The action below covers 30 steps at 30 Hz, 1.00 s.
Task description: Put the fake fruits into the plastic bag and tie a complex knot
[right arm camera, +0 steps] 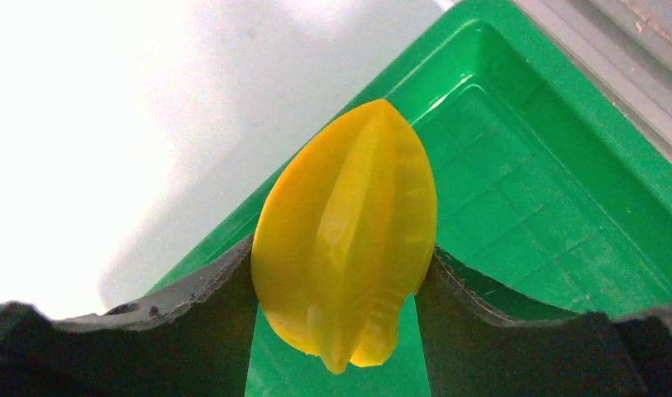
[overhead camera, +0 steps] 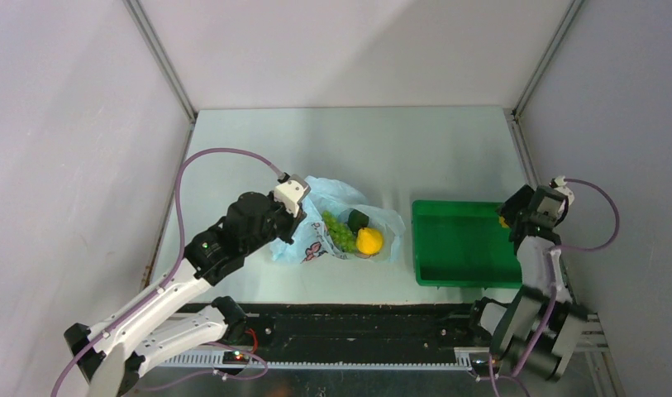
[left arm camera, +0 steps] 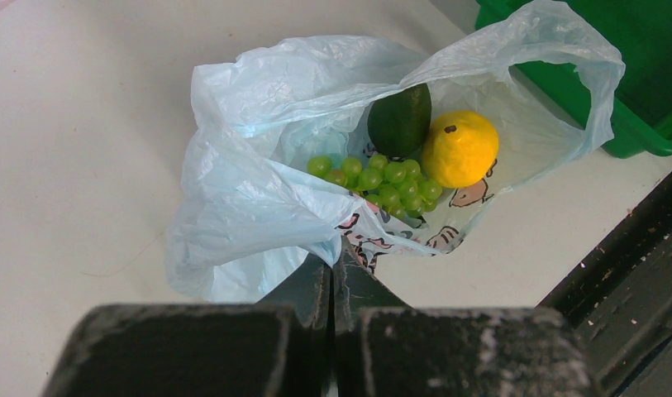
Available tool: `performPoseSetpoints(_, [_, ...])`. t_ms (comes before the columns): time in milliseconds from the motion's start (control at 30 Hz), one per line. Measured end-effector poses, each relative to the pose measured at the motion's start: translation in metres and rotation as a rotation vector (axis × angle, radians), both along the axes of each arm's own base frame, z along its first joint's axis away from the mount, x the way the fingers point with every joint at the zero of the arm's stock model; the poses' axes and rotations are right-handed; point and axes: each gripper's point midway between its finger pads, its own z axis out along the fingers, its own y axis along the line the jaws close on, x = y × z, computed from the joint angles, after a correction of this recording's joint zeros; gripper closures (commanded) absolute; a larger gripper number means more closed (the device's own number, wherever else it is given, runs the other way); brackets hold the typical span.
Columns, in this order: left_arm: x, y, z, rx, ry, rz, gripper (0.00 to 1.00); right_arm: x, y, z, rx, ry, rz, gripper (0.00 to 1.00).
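The light-blue plastic bag lies open on the table, left of centre. Inside it are green grapes, a round yellow fruit and a dark green fruit. My left gripper is shut on the bag's left side. The left wrist view shows this pinch on the bag, with the grapes and yellow fruit beyond. My right gripper is shut on a yellow ribbed fruit, held above the green tray.
The rigid green tray stands right of the bag, close to its open mouth, and also shows in the left wrist view. A black rail runs along the table's near edge. Walls enclose the table on three sides.
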Motion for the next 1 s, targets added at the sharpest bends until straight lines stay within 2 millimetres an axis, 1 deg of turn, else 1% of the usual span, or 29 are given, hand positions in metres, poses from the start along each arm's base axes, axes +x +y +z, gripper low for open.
performPoseSetpoints(100, [0.000,0.000,0.000,0.000,0.000,0.000,1.00,-0.010,0.012,0.033,-0.027,-0.090,0.034,0.78])
performPoseSetpoints(167, [0.000,0.000,0.000,0.000,0.000,0.000,1.00,-0.015,0.023,0.048,-0.031,-0.144,0.073,0.79])
performPoseSetpoints(233, [0.000,0.000,0.000,-0.001,0.000,0.000,1.00,-0.021,0.040,0.061,-0.023,-0.191,0.134,0.79])
performPoseSetpoints(333, [0.000,0.000,0.000,-0.002,0.000,-0.004,1.00,-0.026,0.075,0.077,0.006,-0.254,0.287,0.79])
performPoseSetpoints(433, [-0.001,0.000,0.000,-0.002,0.000,-0.004,1.00,-0.029,0.120,0.089,0.042,-0.304,0.474,0.79])
performPoseSetpoints(467, [-0.001,0.000,0.000,-0.002,0.000,-0.004,1.00,-0.031,0.140,0.093,0.050,-0.320,0.562,0.78])
performPoseSetpoints(500, [-0.001,0.000,0.001,-0.003,-0.001,-0.003,1.00,-0.034,0.155,0.096,0.060,-0.331,0.626,0.79])
performPoseSetpoints(533, [-0.001,0.000,0.001,-0.003,-0.001,-0.004,1.00,-0.037,0.174,0.099,0.076,-0.338,0.706,0.79])
performPoseSetpoints(567, [-0.001,0.000,0.001,-0.003,-0.001,-0.003,1.00,-0.042,0.197,0.102,0.092,-0.340,0.805,0.78])
performPoseSetpoints(633, [-0.001,0.000,0.001,-0.003,-0.001,-0.003,1.00,-0.052,0.233,0.111,0.121,-0.350,0.965,0.78])
performPoseSetpoints(700, [-0.001,0.000,0.001,-0.003,-0.001,-0.003,1.00,-0.066,0.275,0.126,0.140,-0.366,1.154,0.78])
performPoseSetpoints(767, [-0.001,0.000,0.001,-0.003,-0.001,-0.003,1.00,-0.083,0.311,0.138,0.152,-0.383,1.320,0.78])
performPoseSetpoints(833, [-0.001,0.000,0.001,-0.002,-0.001,-0.003,1.00,-0.101,0.339,0.144,0.157,-0.389,1.450,0.77])
performPoseSetpoints(867, [-0.001,0.000,0.001,-0.003,-0.001,-0.003,1.00,-0.106,0.349,0.144,0.158,-0.385,1.494,0.78])
performPoseSetpoints(933, [-0.001,0.000,0.001,-0.003,-0.001,-0.003,1.00,-0.119,0.374,0.142,0.156,-0.354,1.591,0.78])
performPoseSetpoints(1000, [-0.001,0.000,0.001,-0.003,-0.001,-0.003,1.00,-0.126,0.395,0.136,0.147,-0.302,1.656,0.78])
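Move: The right hand holds the star fruit just above the tray, whose middle lies about 5 cm left and 3 cm back. The plastic bag's open mouth is some 38 cm left, 1 cm back and 4 cm lower. In it, from this hand, sit the pear about 38 cm left and 4 back, and the avocado 41 left and 2 ahead. From the left hand, the mouth is about 17 cm right, 9 ahead, 18 below. The right hand carries the star fruit about 40 cm left to the bag, rising and drawing back, turning counter-clockwise. ##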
